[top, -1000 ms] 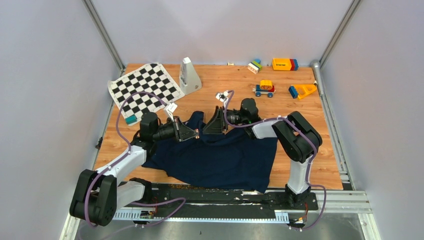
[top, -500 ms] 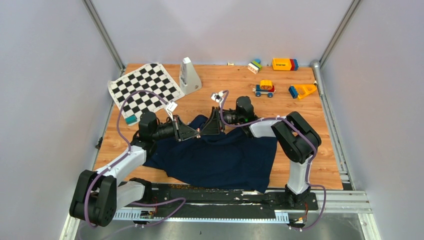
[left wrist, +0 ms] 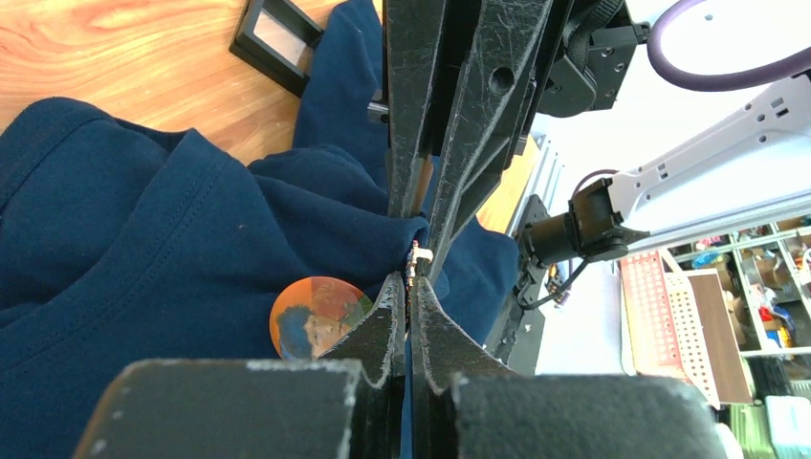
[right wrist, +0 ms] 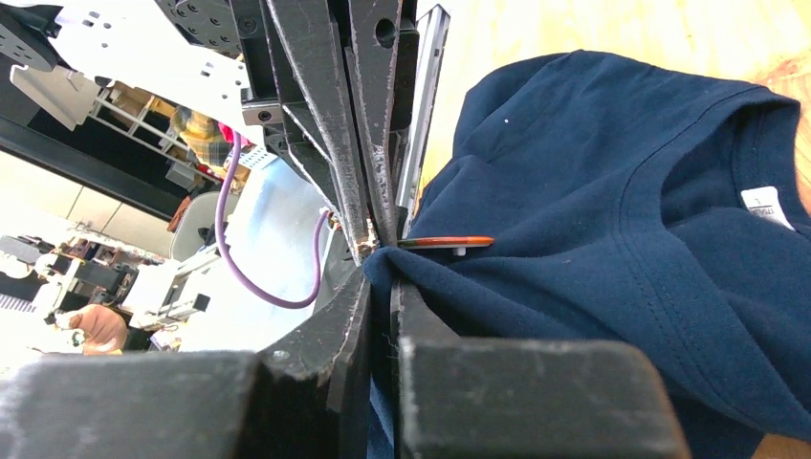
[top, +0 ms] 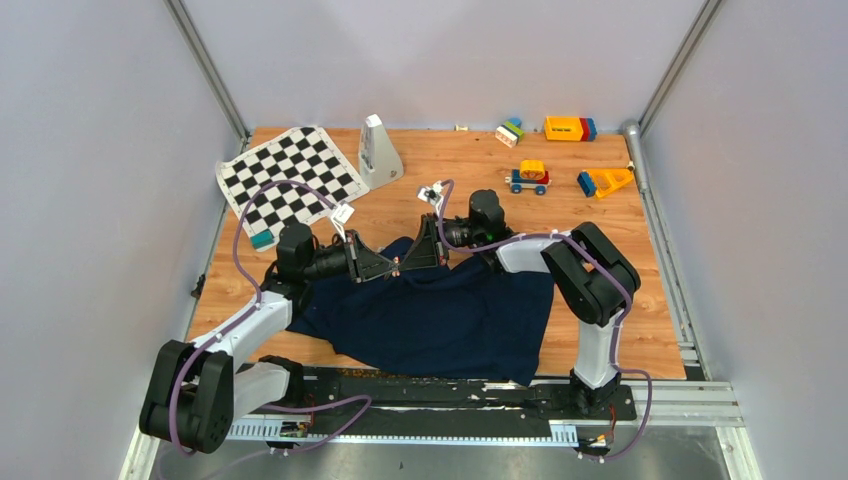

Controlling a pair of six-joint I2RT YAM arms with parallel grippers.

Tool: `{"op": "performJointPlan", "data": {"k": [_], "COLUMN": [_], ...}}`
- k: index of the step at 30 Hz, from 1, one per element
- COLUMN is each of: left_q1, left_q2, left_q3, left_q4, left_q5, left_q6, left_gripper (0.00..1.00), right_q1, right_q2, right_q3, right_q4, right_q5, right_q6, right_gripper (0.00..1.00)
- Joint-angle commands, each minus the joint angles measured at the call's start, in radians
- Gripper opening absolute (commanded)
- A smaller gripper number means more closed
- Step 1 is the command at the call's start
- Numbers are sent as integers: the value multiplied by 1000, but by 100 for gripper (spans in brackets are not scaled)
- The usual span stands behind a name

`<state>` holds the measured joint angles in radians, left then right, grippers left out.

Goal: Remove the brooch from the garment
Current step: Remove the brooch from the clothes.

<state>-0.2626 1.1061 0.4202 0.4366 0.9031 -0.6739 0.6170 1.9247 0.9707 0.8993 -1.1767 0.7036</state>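
Observation:
The dark navy garment [top: 440, 320] lies spread on the near half of the table, its white tag [right wrist: 765, 206] at the collar. The brooch [left wrist: 320, 316], a round orange picture pin, sits on a raised fold and shows edge-on in the right wrist view [right wrist: 445, 242]. My left gripper [left wrist: 409, 279] is shut on a pinch of cloth right beside the brooch, with a small pale metal bit at its tips. My right gripper [right wrist: 380, 277] faces it tip to tip and is shut on the same fold. From above, both grippers [top: 388, 267] [top: 410, 262] meet at the collar.
A chequered mat [top: 290, 180] and a teal block [top: 262, 239] lie at the back left. A white wedge-shaped object [top: 378, 150] stands behind the arms. A toy car [top: 528, 178] and coloured blocks [top: 570, 128] sit at the back right. Bare wood [top: 640, 320] shows right of the garment.
My right gripper has slid slightly left at the left gripper's tips and closed on the garment fold. The left gripper has stayed shut in place.

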Motion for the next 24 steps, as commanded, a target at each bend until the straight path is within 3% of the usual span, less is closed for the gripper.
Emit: {"op": "performJointPlan", "data": {"k": [1, 3, 6, 8, 12, 18, 24], "left_q1": [-4, -5, -4, -4, -3, -4, -4], "left_q2": [-39, -40, -32, -30, -25, -19, -15], "left_q3": [22, 25, 46, 55, 70, 80, 80], "left_q4": [77, 70, 39, 31, 11, -8, -16], "left_q5": [50, 50, 53, 56, 50, 52, 47], "left_q6": [-13, -7, 4, 5, 7, 3, 4], "left_gripper": [0, 0, 0, 0, 0, 0, 0], "right_q1": [22, 26, 30, 30, 36, 40, 38], "right_q2": [23, 27, 23, 23, 17, 6, -2], "right_q3": [38, 45, 51, 54, 52, 44, 24], "right_q4": [-10, -19, -52, -51, -30, 2, 67], "right_q5": [-8, -16, -13, -24, -65, -97, -99], "right_q6": [-34, -42, -65, -66, -65, -56, -22], "right_gripper": [5, 9, 0, 0, 13, 21, 36]}}
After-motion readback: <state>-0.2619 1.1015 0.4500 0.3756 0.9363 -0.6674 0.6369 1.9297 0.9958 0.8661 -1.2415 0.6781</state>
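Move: My left hand is shut on the brooch's gold clasp. The disc sits about 1 cm ahead, 1 cm right and 2 cm below it, the garment's collar some 5 cm ahead and 8 cm below. My right hand pinches a fold of cloth right at its fingertips, with the disc about 2 cm ahead, 1 cm left and 1 cm down from that hand. A black square frame lies roughly 15 cm right of my left hand, 5 cm farther out and 12 cm lower. I loosen my right hand's pinch on the fold beside the clasp, parting its fingers from nearly shut to about a third open while it eases back about 1.5 cm and swings some 5 degrees counter-clockwise. My left hand keeps its closed grip on the gold clasp and gives only a small drift back, about half a centimetre. ##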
